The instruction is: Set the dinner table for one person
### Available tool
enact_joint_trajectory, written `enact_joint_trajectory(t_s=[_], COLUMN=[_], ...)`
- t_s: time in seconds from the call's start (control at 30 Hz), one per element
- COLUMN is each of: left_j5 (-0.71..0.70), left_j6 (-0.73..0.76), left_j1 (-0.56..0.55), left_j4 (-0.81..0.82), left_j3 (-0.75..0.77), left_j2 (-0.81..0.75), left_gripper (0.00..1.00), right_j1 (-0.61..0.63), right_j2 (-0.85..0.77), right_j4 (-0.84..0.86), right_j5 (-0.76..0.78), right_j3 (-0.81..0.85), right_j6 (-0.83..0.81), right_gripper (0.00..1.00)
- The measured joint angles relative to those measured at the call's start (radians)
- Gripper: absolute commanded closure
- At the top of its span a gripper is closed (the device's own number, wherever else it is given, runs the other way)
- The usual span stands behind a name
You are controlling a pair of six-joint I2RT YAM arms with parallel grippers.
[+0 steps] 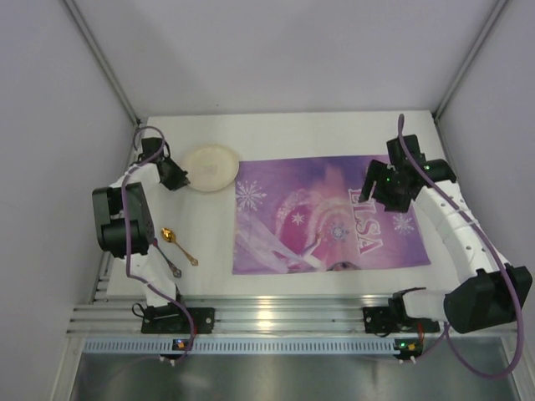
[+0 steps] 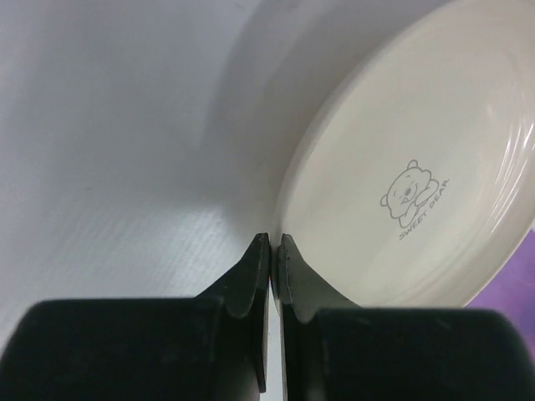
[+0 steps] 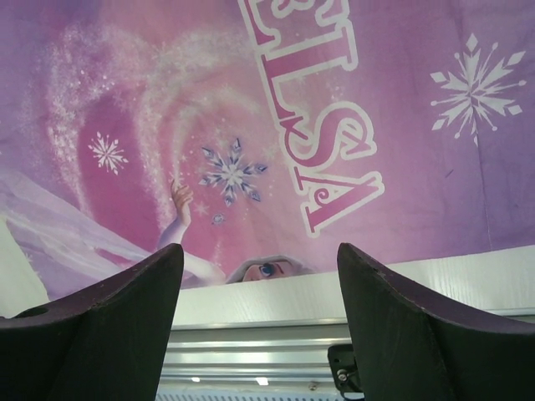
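A cream plate (image 1: 212,167) with a small bear print (image 2: 418,167) lies on the white dinner table (image 1: 292,134), at the back left beside the purple placemat (image 1: 326,213). My left gripper (image 1: 178,175) is at the plate's left edge, and in the left wrist view its jaws (image 2: 272,238) are shut on the plate's thin rim. Over the right part of the placemat (image 3: 251,100) hangs my right gripper (image 1: 380,188), its fingers (image 3: 259,259) wide apart with nothing between them.
A gold spoon (image 1: 178,246) lies on the table left of the placemat, near the left arm. A second, silver utensil (image 1: 173,269) lies partly under that arm. The aluminium rail (image 1: 276,316) runs along the near edge.
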Motion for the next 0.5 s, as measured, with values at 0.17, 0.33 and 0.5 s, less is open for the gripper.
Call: enact_joint_trajectory(t_s=[0.17,0.33,0.5], left_j5=[0.235,0.412,0.533], left_j6=[0.116,0.254,0.402], left_j1=[-0.027,-0.161,-0.388], left_j4=[0.023,-0.009,-0.091], left_j3=[0.034,0.205,0.422], left_j2=[-0.009,-0.008,0.040], left_gripper=[1.00,1.00,1.00], right_j1=[0.000,0.000,-0.002], right_j2=[0.008,0.002,-0.058], right_j4=[0.003,0.003,0.002], right_j5=[-0.001,-0.006,-0.016], right_j3=[0.018,0.015,-0.028], right_j6=[-0.010,-0.016,-0.017], right_gripper=[0.25,0.25,0.26])
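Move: The left hand already pinches the rim of the plate, whose middle is about 9 cm to its right and 5 cm ahead. The middle of the purple placemat it is bound for lies roughly 46 cm to the right, 11 cm back and 3 cm below. The spoon is about 22 cm straight back, the fork 25 cm back and 4 cm left. From the idle right hand the placemat's middle is some 10 cm left, 4 cm ahead and 15 cm below. Keeping the plate's near rim pinched in its closed fingers, the left hand sweeps about 25 cm to the right, gathering speed, and climbs some 15 cm as it carries the plate from the bare left side of the table out over the placemat. The wrist swings clockwise about 60 degrees and the fingertips tip upward. ##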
